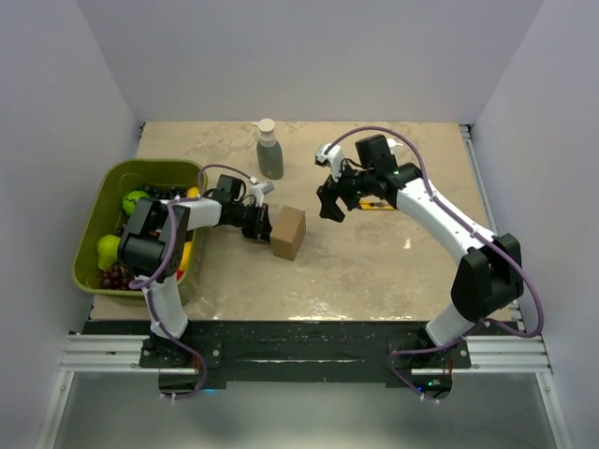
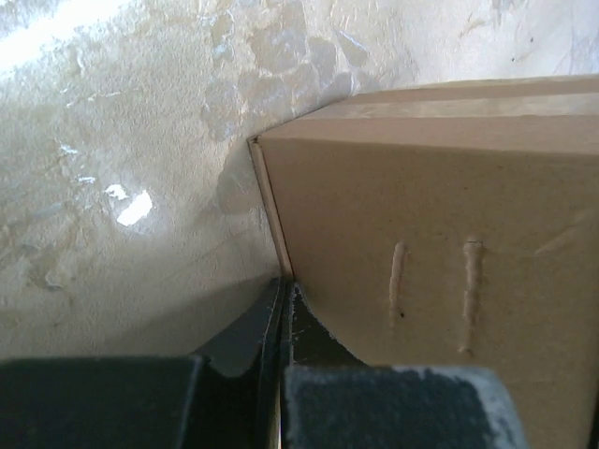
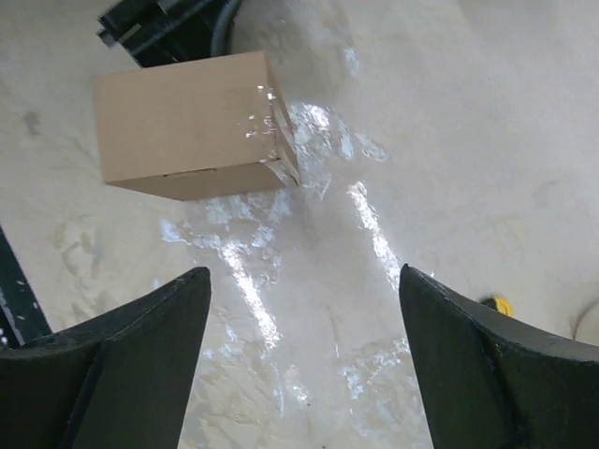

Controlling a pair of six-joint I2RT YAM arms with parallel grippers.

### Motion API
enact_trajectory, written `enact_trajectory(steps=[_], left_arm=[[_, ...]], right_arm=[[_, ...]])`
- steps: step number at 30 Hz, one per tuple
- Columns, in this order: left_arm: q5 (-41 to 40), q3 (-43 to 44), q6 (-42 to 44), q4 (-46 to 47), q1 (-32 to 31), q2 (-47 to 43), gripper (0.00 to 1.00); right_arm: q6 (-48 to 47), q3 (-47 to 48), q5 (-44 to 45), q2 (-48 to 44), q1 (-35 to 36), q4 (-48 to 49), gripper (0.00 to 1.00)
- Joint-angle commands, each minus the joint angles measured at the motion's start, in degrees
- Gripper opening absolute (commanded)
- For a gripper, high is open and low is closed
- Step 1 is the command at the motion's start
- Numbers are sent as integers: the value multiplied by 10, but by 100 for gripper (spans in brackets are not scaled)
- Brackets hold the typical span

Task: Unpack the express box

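The express box (image 1: 288, 232) is a small plain brown carton standing on the table a little left of centre. In the left wrist view its side (image 2: 421, 234) fills the right half, and a thin flap edge (image 2: 270, 210) runs down into my left gripper (image 2: 283, 290). That gripper (image 1: 265, 227) is shut, pinching the flap at the box's left side. My right gripper (image 1: 329, 208) hangs open above the table to the right of the box, apart from it. In the right wrist view the box (image 3: 182, 122) lies well beyond the wide-open gripper (image 3: 304, 281), which holds nothing.
A green bin (image 1: 112, 187) with fruit stands at the left, beside the left arm. A pump bottle (image 1: 269, 150) stands behind the box. A small yellow object (image 1: 379, 206) lies under the right arm, seen as a yellow object (image 3: 496, 303) at the right wrist view's edge.
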Motion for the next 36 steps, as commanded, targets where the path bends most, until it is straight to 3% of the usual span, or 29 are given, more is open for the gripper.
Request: enact_trajectory(steps=[1,4,11,16,21,22,26,33,36], left_arm=[[-42,18,53,-27,9,16,0],[-54,24,64,-36,9,9,2],[-63,83,76,-69,19,-57,48],[-60,169,130,-158,40,-59,59],[107,234,174,-200,49,-61,72],[119,235,170,-199,46,-66,100],[104,231,178,-223,15,-78,100],[-12,202,217,-267,-34,-74,100],[-16,204,247,-278,-42,-57,99]], right_arm=[[-4,-22,74,-10,0,8,84],[-18,-44,66,-10,1,6,82],[-14,-87,59,1,1,44,84],[-27,-99,27,21,1,100,84],[-14,-70,4,69,1,130,82],[-15,-62,-11,75,1,136,82],[-27,-54,-44,97,3,166,82],[-28,-36,-66,133,3,203,83],[-16,-25,-98,147,3,210,83]])
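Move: The cardboard box lies about 5 cm to the right of the shut left fingers and some 2 cm back, its middle 2 cm higher. The pump bottle stands 16 cm straight ahead of that hand. From the open right hand, the box's middle is roughly 10 cm left, 5 cm back and 15 cm below; the yellow cutter lies 10 cm to its right, 6 cm ahead and 18 cm down. From the box's side the left hand rises some 11 cm, opening wide; right hand sinks towards the box. ##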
